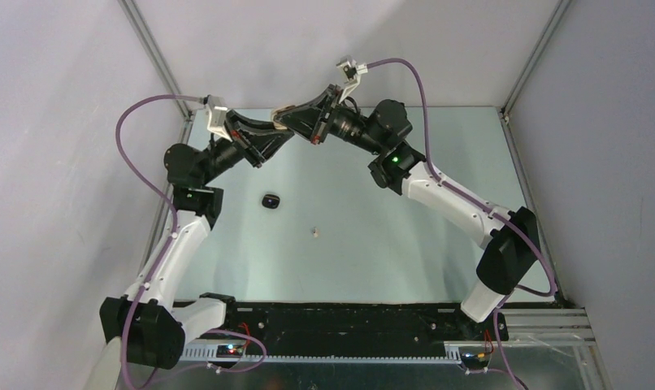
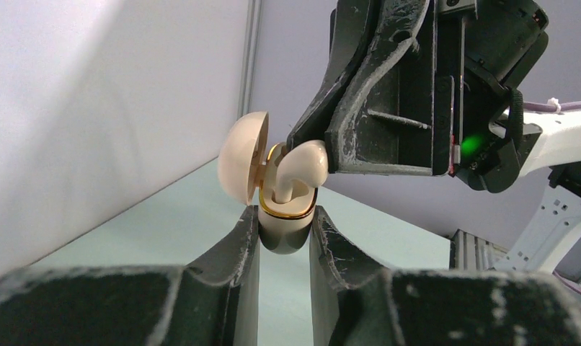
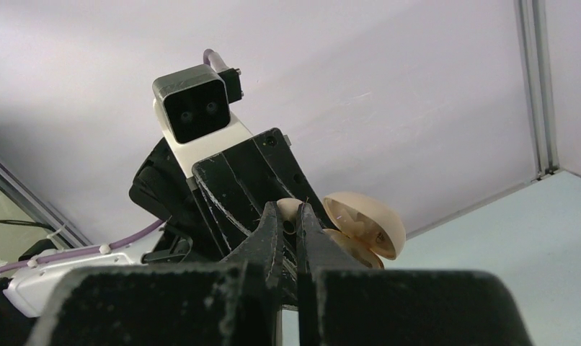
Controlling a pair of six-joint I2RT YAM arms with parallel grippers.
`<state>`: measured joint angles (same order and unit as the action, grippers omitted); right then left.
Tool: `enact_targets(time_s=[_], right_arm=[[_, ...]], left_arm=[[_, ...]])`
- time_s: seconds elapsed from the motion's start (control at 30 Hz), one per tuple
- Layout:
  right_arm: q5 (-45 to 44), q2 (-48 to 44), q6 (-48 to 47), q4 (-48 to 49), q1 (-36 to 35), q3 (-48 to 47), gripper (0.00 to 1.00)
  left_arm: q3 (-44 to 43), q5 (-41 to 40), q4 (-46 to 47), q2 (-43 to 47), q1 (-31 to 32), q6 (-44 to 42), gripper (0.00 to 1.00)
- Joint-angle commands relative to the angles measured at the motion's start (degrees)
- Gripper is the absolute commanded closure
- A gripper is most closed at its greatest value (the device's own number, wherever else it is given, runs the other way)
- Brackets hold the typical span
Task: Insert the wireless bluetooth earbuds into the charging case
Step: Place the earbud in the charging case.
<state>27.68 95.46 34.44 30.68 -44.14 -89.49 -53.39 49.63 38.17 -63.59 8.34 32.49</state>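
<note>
Both arms are raised and meet above the far side of the table. My left gripper (image 2: 284, 220) is shut on the base of the charging case (image 2: 287, 229), a beige case with a gold rim; its lid (image 2: 241, 166) stands open to the left. My right gripper (image 3: 287, 213) is shut on a pale beige earbud (image 2: 307, 162), whose stem stands in the case's socket. In the right wrist view the earbud (image 3: 287, 205) shows at my fingertips, with the open case (image 3: 367, 220) just beyond. From above, the two grippers touch tips around the case (image 1: 284, 111).
A small dark oval object (image 1: 270, 200) lies on the pale green table (image 1: 389, 244), left of the middle. A tiny pale piece (image 1: 314, 232) lies near the centre. White walls and metal frame posts (image 1: 158, 57) close in the far side.
</note>
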Motion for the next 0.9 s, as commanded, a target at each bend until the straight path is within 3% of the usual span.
enact_targets(time_s=[0.0, 0.33, 0.43, 0.87], right_arm=[[-2.71, 1.56, 0.7, -1.77, -0.87, -2.45, 1.0], [-8.11, 1.04, -3.4, -8.18, -1.07, -2.79, 0.99], [-8.93, 0.68, -3.98, -9.89, -0.81, -2.58, 0.91], [-9.34, -1.4, -7.74, -10.63, -0.21, -2.2, 0.72]], left_arm=[[-3.65, -2.87, 2.99, 2.68, -0.22, -1.21, 1.0], [-5.39, -4.52, 2.18, 2.82, -0.9, -2.17, 1.0], [-5.14, -4.21, 2.04, 2.78, -1.1, -2.37, 1.0], [-3.75, -2.63, 1.55, 3.54, -1.19, -2.64, 1.0]])
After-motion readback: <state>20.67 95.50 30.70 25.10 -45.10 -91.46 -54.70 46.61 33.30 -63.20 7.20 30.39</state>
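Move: The right fingers hold the earbud by its head, stem already in the charging case; the middle of the case lies about 2 cm below the right hand point, 1 cm ahead and 1 cm left. Its open lid stands about 3 cm ahead of that hand, level sideways and in height. From the left hand, which grips the case from below, the earbud is some 4 cm up and 1 cm left, level fore and aft; the case's middle is about 2 cm up, 1 cm ahead and 1 cm left. The right fingers let go of the earbud's head, opening from nearly shut to about a quarter in the second half, after both hands have begun easing forward together, some 1.5 cm in all. The right hand turns roughly 5 degrees clockwise; the left keeps its pinch on the case, drifts about 1 cm left, and rises just under 1 cm before sinking back. ##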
